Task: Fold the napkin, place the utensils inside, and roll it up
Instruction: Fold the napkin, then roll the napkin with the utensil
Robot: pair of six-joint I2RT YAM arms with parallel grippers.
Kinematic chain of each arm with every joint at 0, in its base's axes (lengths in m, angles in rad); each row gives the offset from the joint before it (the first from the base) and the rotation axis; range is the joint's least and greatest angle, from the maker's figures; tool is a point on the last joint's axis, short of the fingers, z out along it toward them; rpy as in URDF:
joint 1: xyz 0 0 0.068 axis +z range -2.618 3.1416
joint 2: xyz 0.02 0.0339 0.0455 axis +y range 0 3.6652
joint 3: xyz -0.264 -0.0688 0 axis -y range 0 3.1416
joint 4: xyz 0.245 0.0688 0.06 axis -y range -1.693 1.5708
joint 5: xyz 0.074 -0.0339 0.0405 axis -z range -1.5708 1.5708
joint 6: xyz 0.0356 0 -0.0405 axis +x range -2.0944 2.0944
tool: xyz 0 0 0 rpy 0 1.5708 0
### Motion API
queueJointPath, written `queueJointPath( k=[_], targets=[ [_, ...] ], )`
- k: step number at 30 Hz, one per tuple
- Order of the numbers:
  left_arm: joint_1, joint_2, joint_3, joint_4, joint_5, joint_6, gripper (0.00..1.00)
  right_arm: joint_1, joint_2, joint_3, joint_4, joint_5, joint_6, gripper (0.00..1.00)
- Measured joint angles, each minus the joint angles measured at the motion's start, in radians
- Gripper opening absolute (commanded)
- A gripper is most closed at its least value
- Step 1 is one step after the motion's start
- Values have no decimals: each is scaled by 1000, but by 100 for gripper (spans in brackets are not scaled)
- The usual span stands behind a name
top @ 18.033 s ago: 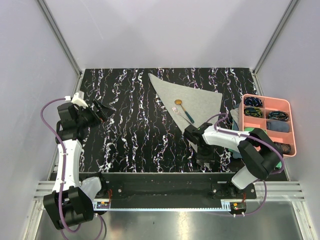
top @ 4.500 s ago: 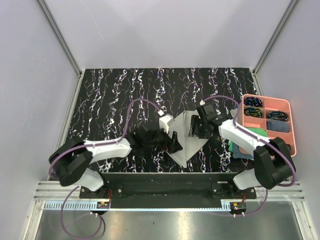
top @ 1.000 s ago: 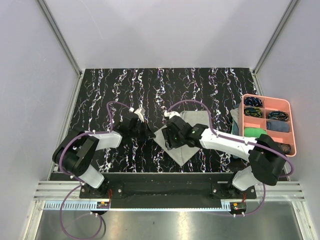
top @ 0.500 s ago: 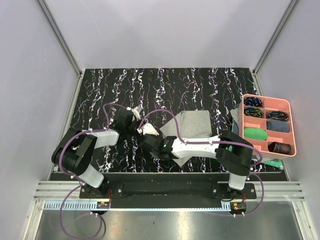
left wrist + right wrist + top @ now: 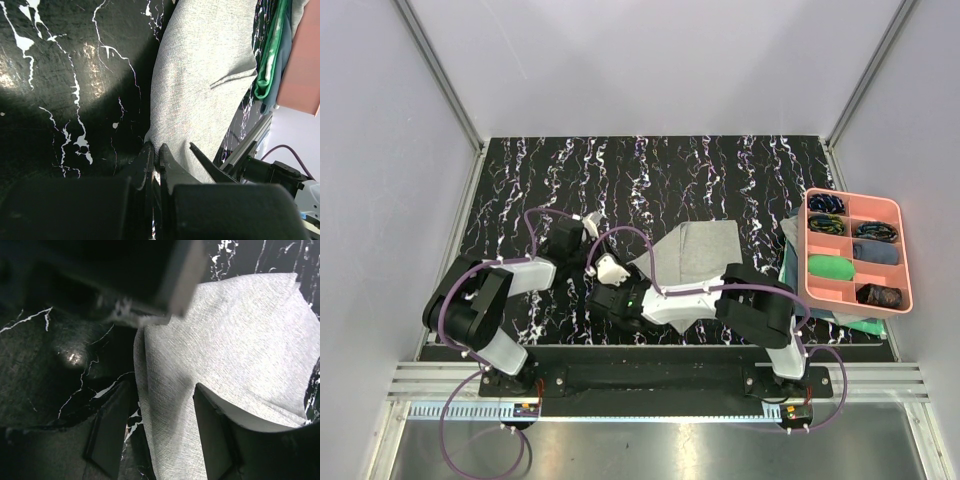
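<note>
The napkin lies folded on the black marbled table, a light grey-green cloth whose left edge points at both grippers. My left gripper is shut, and in the left wrist view its tips touch the near edge of the napkin. Whether any cloth is pinched cannot be made out. My right gripper is open, and in the right wrist view it straddles the left edge of the napkin, with one finger over the table and the other over the cloth. The utensils are hidden.
A pink tray with several filled compartments sits at the right edge. Green and teal folded cloths lie under and beside it. The right arm's forearm stretches across the table's near side, below the napkin. The left wrist hangs close above the right gripper.
The right gripper has swept left from the napkin's middle to its left edge, its forearm now lying along the near side. The left gripper has drawn back a little to the left.
</note>
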Motion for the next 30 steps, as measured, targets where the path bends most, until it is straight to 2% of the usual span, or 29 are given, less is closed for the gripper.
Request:
queueJointPath(
  k=[15,17,23,30],
  targets=[
    [21,-9,0,0,9,-1,0,38,-22,-57,-86,105,106,59],
    [22,-9,1,0,10,-1,0,48,-24,-58,-105,112,116,55],
    [25,-9,2,0,11,-1,0,73,-24,-59,-141,124,138,33],
    [25,-9,2,0,12,0,0,75,-24,-59,-156,126,146,19]
  ],
)
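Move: The napkin's left edge, the stretch nearer the bases, lies about 2 cm to the right gripper's left, 2 cm back and 1 cm below. The left gripper's pinched corner sits some 4 cm ahead of the right gripper, 3 cm to its left and 2 cm higher. The napkin's crease runs roughly 6 cm ahead and 9 cm right of the right gripper. From the left gripper that edge stretch is about 6 cm back, 1 cm left, 3 cm below. Slide the open right gripper left about 3 cm and then also back some 3 cm, staying low at the same height, with one finger beyond the napkin's left edge and the other on the cloth side. Late in that slide, start closing the fingers around the edge. Keep the left gripper shut on its raised corner, nearly still. ##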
